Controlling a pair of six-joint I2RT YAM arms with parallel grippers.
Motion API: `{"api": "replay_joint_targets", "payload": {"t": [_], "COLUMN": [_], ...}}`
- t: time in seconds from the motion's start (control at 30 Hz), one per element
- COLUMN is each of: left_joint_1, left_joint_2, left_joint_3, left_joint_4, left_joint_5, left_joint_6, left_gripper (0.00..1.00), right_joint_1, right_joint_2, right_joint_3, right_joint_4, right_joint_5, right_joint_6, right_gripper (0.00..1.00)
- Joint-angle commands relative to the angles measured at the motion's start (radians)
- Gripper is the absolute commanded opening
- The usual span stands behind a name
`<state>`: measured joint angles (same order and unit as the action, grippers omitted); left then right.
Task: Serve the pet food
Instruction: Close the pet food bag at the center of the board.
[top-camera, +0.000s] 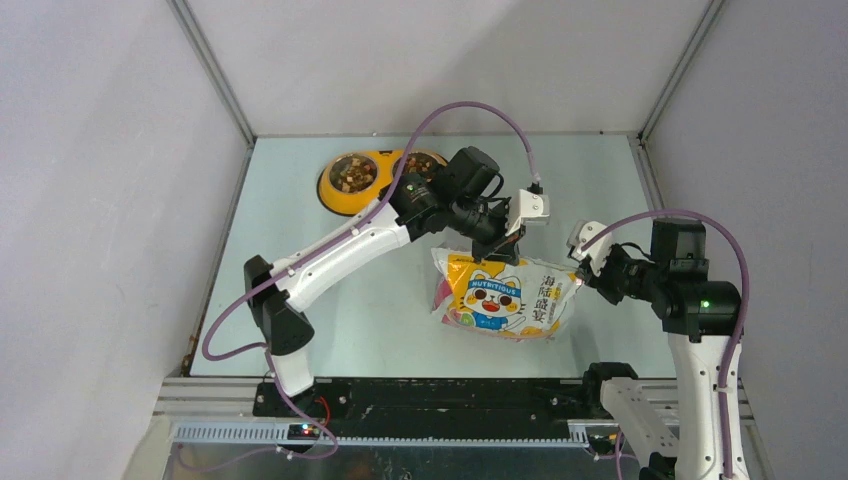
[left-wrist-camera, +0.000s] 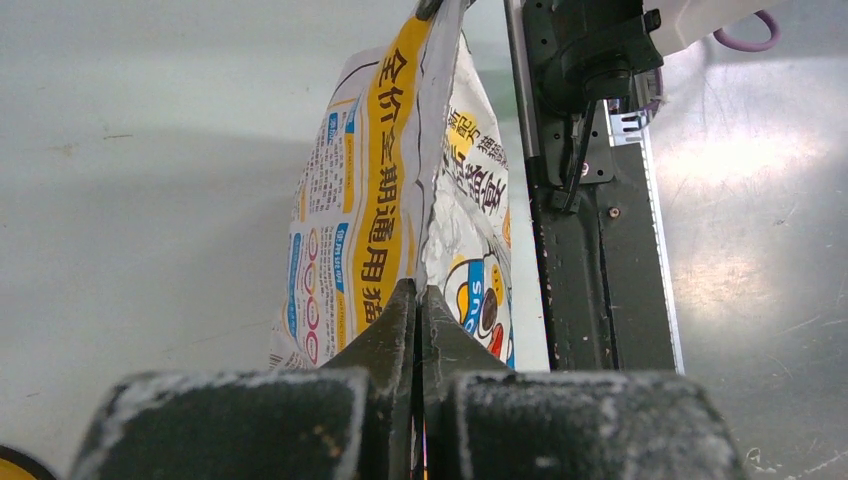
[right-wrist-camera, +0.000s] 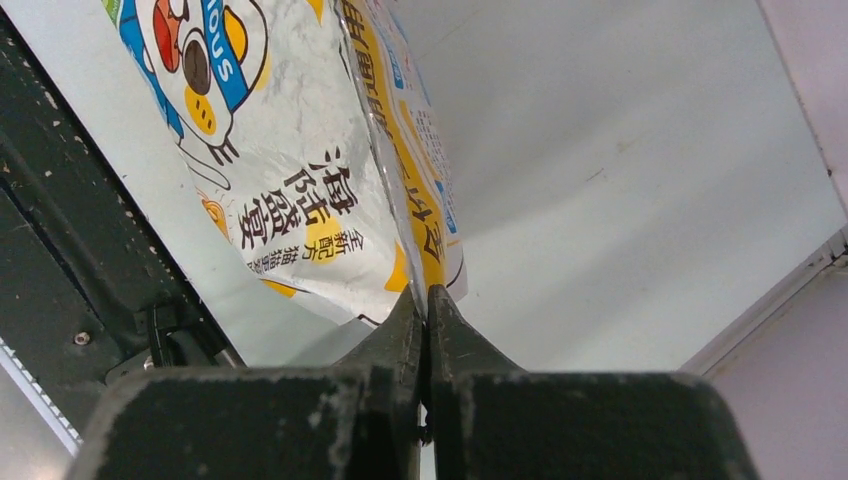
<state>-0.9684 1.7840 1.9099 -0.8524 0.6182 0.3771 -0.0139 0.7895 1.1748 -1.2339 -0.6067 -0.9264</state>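
The glossy yellow-white-pink bag (top-camera: 505, 295) with the cartoon cat hangs above the table's middle, held at the middle of its top edge and its right top corner. My left gripper (top-camera: 488, 256) is shut on the middle of its top edge; in the left wrist view the bag (left-wrist-camera: 400, 190) stretches away from the pinched fingertips (left-wrist-camera: 404, 300). My right gripper (top-camera: 580, 274) is shut on the right top corner, the bag (right-wrist-camera: 330, 170) running up from its tips (right-wrist-camera: 445, 305). Pet food (top-camera: 352, 174) of brown and dark kibble lies in both bowls of the yellow feeder (top-camera: 337, 199) at the back.
The black rail (top-camera: 430, 397) with the arm bases runs along the near edge. White enclosure walls stand on the left, right and back. The left arm (top-camera: 340, 250) reaches diagonally across the table between the feeder and the bag.
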Motion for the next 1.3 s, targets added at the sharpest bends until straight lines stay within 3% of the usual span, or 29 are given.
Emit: {"api": "replay_joint_targets", "payload": {"t": [0.0, 0.03, 0.1, 0.23, 0.3, 0.33, 0.37, 0.4, 0.67, 0.73, 0.87, 1.07, 1.23, 1.27], "left_joint_1": [0.007, 0.007, 0.007, 0.009, 0.011, 0.011, 0.011, 0.011, 0.012, 0.014, 0.014, 0.014, 0.014, 0.014], "left_joint_2": [-0.108, -0.108, -0.112, -0.114, -0.113, -0.113, -0.113, -0.112, -0.12, -0.124, -0.125, -0.118, -0.115, -0.113], "left_joint_3": [0.01, 0.01, 0.01, 0.009, 0.009, 0.009, 0.009, 0.01, 0.013, 0.014, 0.013, 0.014, 0.014, 0.014], "left_joint_4": [0.019, 0.019, 0.018, 0.016, 0.016, 0.018, 0.018, 0.018, 0.014, 0.012, 0.009, 0.018, 0.026, 0.028], "left_joint_5": [0.081, 0.081, 0.08, 0.079, 0.081, 0.082, 0.083, 0.083, 0.07, 0.068, 0.068, 0.078, 0.074, 0.072], "left_joint_6": [0.005, 0.005, 0.005, 0.008, 0.008, 0.008, 0.006, 0.006, 0.011, 0.013, 0.016, 0.002, -0.008, -0.012], "left_gripper": [0.0, 0.0, 0.0, 0.0, 0.0, 0.0, 0.0, 0.0, 0.0, 0.0, 0.0, 0.0, 0.02, 0.09], "right_joint_1": [-0.032, -0.033, -0.042, -0.08, -0.093, -0.095, -0.097, -0.098, -0.105, -0.106, -0.105, -0.077, 0.079, 0.099], "right_joint_2": [0.006, 0.01, 0.015, 0.014, 0.016, 0.019, 0.021, 0.025, 0.01, 0.021, 0.022, 0.038, 0.043, 0.043], "right_joint_3": [0.066, 0.076, 0.08, 0.085, 0.088, 0.088, 0.089, 0.089, 0.094, 0.095, 0.094, 0.07, 0.004, -0.007], "right_joint_4": [0.038, 0.034, 0.022, -0.013, -0.028, -0.034, -0.036, -0.035, 0.047, 0.05, 0.052, 0.117, 0.22, 0.249], "right_joint_5": [0.068, 0.088, 0.116, 0.112, 0.102, 0.098, 0.088, 0.082, -0.014, -0.049, -0.196, -0.346, -0.262, -0.246], "right_joint_6": [-0.001, -0.003, -0.019, -0.065, -0.082, -0.09, -0.095, -0.094, -0.036, -0.035, -0.033, 0.046, 0.112, 0.13], "right_gripper": [0.06, 0.17, 0.26, 0.29, 0.24, 0.17, 0.04, 0.0, 0.0, 0.21, 0.41, 0.53, 0.57, 0.57]}}
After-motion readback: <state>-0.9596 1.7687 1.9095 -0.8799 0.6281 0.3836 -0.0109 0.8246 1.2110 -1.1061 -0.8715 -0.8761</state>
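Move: The pet food bag's top edge runs left from the closed right fingers, which hold it by its right end; its middle is about 14 cm left, 3 cm ahead and 2 cm above that hand. The bag's body centres about 12 cm left, 3 cm back and 12 cm below. The left fingers stand some 16 cm left, 3 cm ahead and 3 cm higher, pinching the edge; from them the body lies roughly 4 cm right, 6 cm back and 15 cm down. The bag's top edge stays pinched by the nearly still left hand while the right fingers give up its right end. The right hand opens briefly and shuts again about 2 cm farther right, then opens past half and goes roughly 6 cm left and 3 cm up, back over the edge towards the left fingers, its wrist tilting and turning some 15 degrees. ##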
